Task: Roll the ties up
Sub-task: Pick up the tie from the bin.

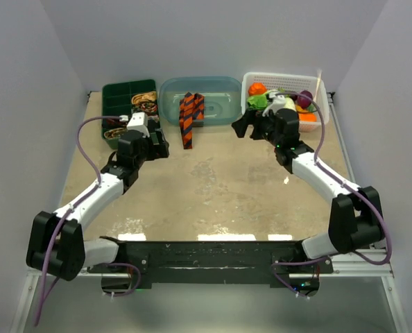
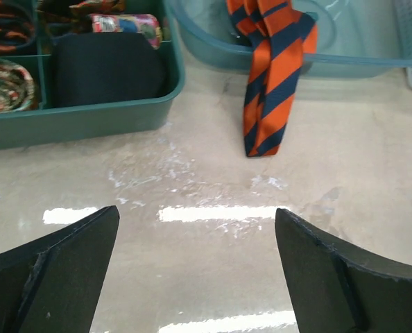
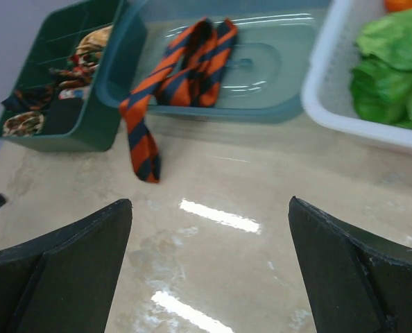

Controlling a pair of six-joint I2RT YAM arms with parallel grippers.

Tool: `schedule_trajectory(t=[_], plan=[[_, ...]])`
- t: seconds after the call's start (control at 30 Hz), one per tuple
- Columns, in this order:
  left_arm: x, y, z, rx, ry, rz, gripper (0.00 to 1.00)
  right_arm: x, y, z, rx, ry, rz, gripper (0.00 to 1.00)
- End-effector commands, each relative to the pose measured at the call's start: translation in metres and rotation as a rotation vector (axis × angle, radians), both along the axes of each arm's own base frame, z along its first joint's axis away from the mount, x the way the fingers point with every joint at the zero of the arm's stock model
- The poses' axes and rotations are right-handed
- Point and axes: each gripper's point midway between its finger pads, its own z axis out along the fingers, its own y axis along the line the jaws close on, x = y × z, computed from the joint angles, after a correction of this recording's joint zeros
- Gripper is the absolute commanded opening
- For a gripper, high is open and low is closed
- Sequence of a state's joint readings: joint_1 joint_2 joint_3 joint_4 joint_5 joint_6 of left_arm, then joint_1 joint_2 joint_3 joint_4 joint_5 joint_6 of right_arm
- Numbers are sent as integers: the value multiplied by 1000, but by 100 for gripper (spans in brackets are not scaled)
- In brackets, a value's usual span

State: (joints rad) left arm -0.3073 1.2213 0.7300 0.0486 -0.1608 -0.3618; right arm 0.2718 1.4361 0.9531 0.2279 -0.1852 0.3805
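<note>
An orange tie with dark stripes (image 1: 188, 118) lies in the clear teal tub (image 1: 220, 92), one end hanging over the front rim onto the table; it also shows in the left wrist view (image 2: 270, 76) and the right wrist view (image 3: 166, 76). Small rolled ties (image 1: 148, 104) sit in the green divided tray (image 1: 116, 94), also seen in the left wrist view (image 2: 5, 83). My left gripper (image 1: 161, 147) is open and empty over the table, left of the tie's hanging end. My right gripper (image 1: 239, 127) is open and empty, right of the tie.
A white basket (image 1: 317, 87) of colourful toy vegetables and fruit stands at the back right, beside the right arm. The green tray's front compartment (image 2: 105, 69) holds dark fabric. Walls close the table on three sides.
</note>
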Motion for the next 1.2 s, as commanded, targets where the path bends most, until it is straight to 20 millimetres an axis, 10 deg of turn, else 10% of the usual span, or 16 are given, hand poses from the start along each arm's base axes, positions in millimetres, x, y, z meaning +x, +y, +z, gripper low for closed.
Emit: schedule_trajectory(t=[0.0, 0.17, 0.5, 0.67, 1.17], plan=[[23, -42, 17, -148, -43, -157, 100, -7, 58, 16, -18, -34, 156, 99], [45, -70, -12, -203, 65, -247, 100, -9, 81, 8, -6, -2, 205, 99], [83, -112, -46, -301, 100, -381, 90, -21, 65, 5, -57, 8, 162, 99], [98, -116, -72, -293, 131, -379, 72, -28, 60, 2, -65, 13, 153, 99], [120, -102, -109, -273, 162, -275, 67, -31, 52, -8, -101, 34, 132, 99]])
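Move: The tie's hanging end lies on the table about 11 cm ahead of my left hand, 10 cm to its right and 14 cm below. The teal bin that holds the rest of the tie has its middle some 20 cm farther out than that end and 6 cm to its right; the green divided box is about 25 cm ahead of my left hand and 15 cm to its left. From my right hand, the tie's end is roughly 7 cm ahead, 19 cm left and 20 cm below. I sweep my left hand down about 12 cm, forward and to the right some 10 cm each, coming in just over the tie's hanging end; the fingers tip further down, turn about 20 degrees clockwise and narrow partway, with the tie's end between them, not yet pinched. My open right hand swings left about 8 cm, then eases a little back and to the right. ##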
